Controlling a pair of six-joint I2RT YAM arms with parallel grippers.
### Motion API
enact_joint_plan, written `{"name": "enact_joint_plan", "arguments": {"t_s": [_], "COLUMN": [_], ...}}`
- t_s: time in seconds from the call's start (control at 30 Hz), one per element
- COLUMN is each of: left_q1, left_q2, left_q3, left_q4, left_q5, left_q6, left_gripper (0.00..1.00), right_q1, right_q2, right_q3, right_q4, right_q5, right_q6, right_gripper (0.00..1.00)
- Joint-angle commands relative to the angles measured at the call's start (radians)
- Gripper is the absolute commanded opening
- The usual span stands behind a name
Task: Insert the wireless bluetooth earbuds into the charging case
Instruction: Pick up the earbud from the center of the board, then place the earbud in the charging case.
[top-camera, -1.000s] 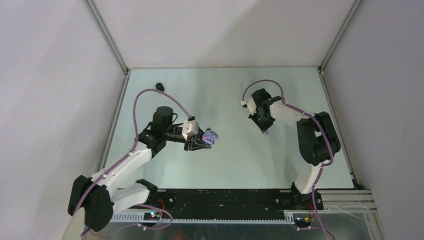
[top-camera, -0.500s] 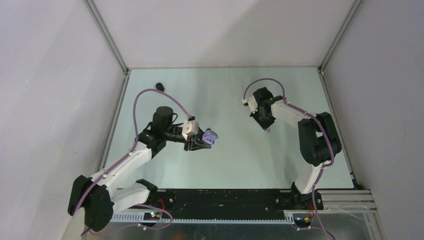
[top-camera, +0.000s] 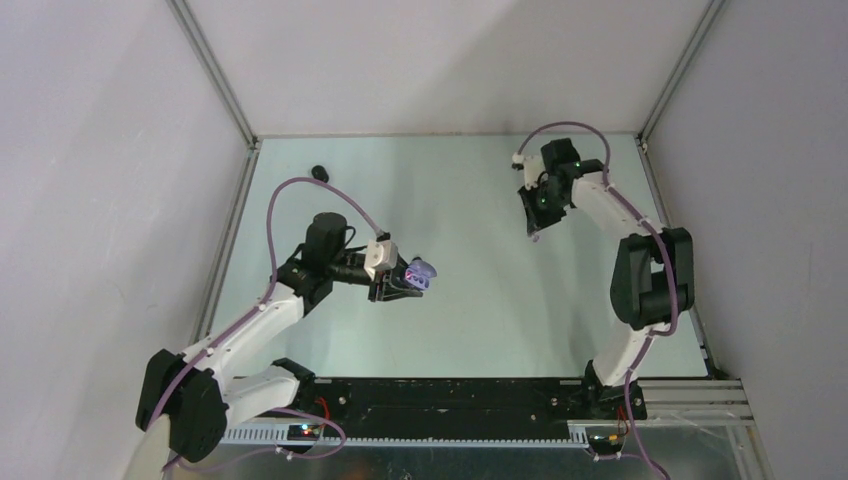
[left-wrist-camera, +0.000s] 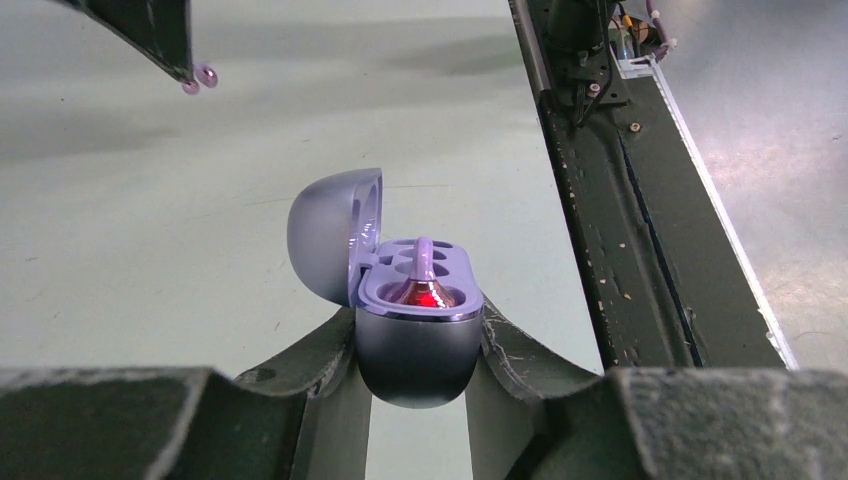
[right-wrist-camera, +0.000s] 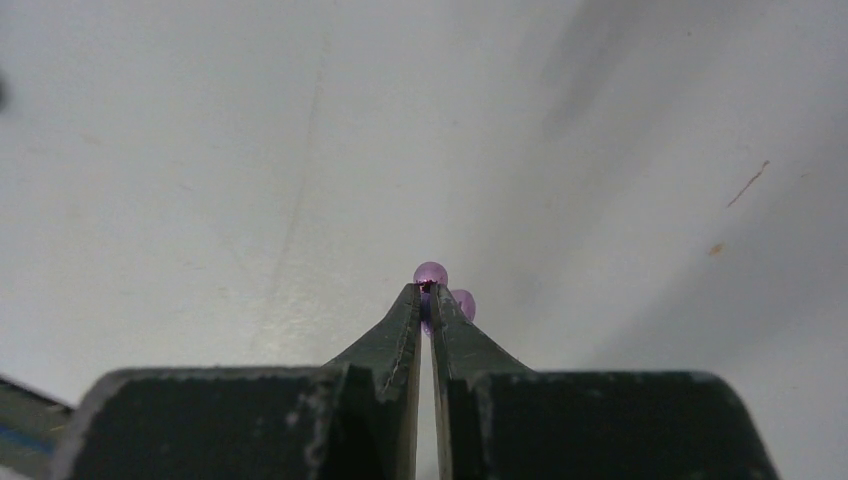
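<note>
My left gripper is shut on the pale purple charging case, held upright above the table. In the left wrist view the case sits between the fingers with its lid swung open to the left. One purple earbud stands in a socket, a red light glowing under it. My right gripper hangs above the back right of the table, shut on a second purple earbud, whose rounded ends poke out past the fingertips. That earbud also shows at the top left of the left wrist view.
A small glossy black object lies near the back left corner of the table. Grey walls and aluminium frame posts enclose the table. A black rail with cables runs along the near edge by the arm bases.
The right arm has swung back and to the right, carrying the purple earbud up off the table in its pinched fingers. The left arm and the case have stayed put.
</note>
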Motion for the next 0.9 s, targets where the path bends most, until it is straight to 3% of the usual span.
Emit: {"name": "enact_joint_plan", "arguments": {"t_s": [0.0,0.27,0.57,0.87], "left_q1": [-0.01,-0.02,-0.021,-0.021], "left_q2": [0.011,0.068,0.107,0.109], "left_q3": [0.012,0.031,0.06,0.07], "left_q4": [0.045,0.064,0.064,0.051], "left_q5": [0.003,0.006,0.004,0.017], "left_q6": [-0.002,-0.052,-0.084,-0.086], "left_gripper": [0.0,0.0,0.0,0.0], "right_q1": [-0.022,0.031,0.211,0.39], "right_q2": [-0.093,-0.243,-0.301,-0.303], "right_q3": [0.116,0.235,0.235,0.172], "right_q4": [-0.129,-0.179,-0.087,-0.014], "right_q5": [-0.231,-0.498,-0.687,-0.703], "right_q6": [0.079,0.158,0.257,0.282], "right_gripper": [0.1,0.1,0.11,0.11]}}
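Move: The open charging case, held in the left fingers, lies roughly 24 cm to the left of the right hand, 12 cm back and 9 cm above it. The pair of black earbuds on the board is about 24 cm left of the right hand, 3 cm back and 7 cm below. For the left hand, the case is right at its fingertips, about 1 cm to the right. Tilting left, the right hand carries its earbud about 20 cm up, 20 left, 15 back towards the case. ##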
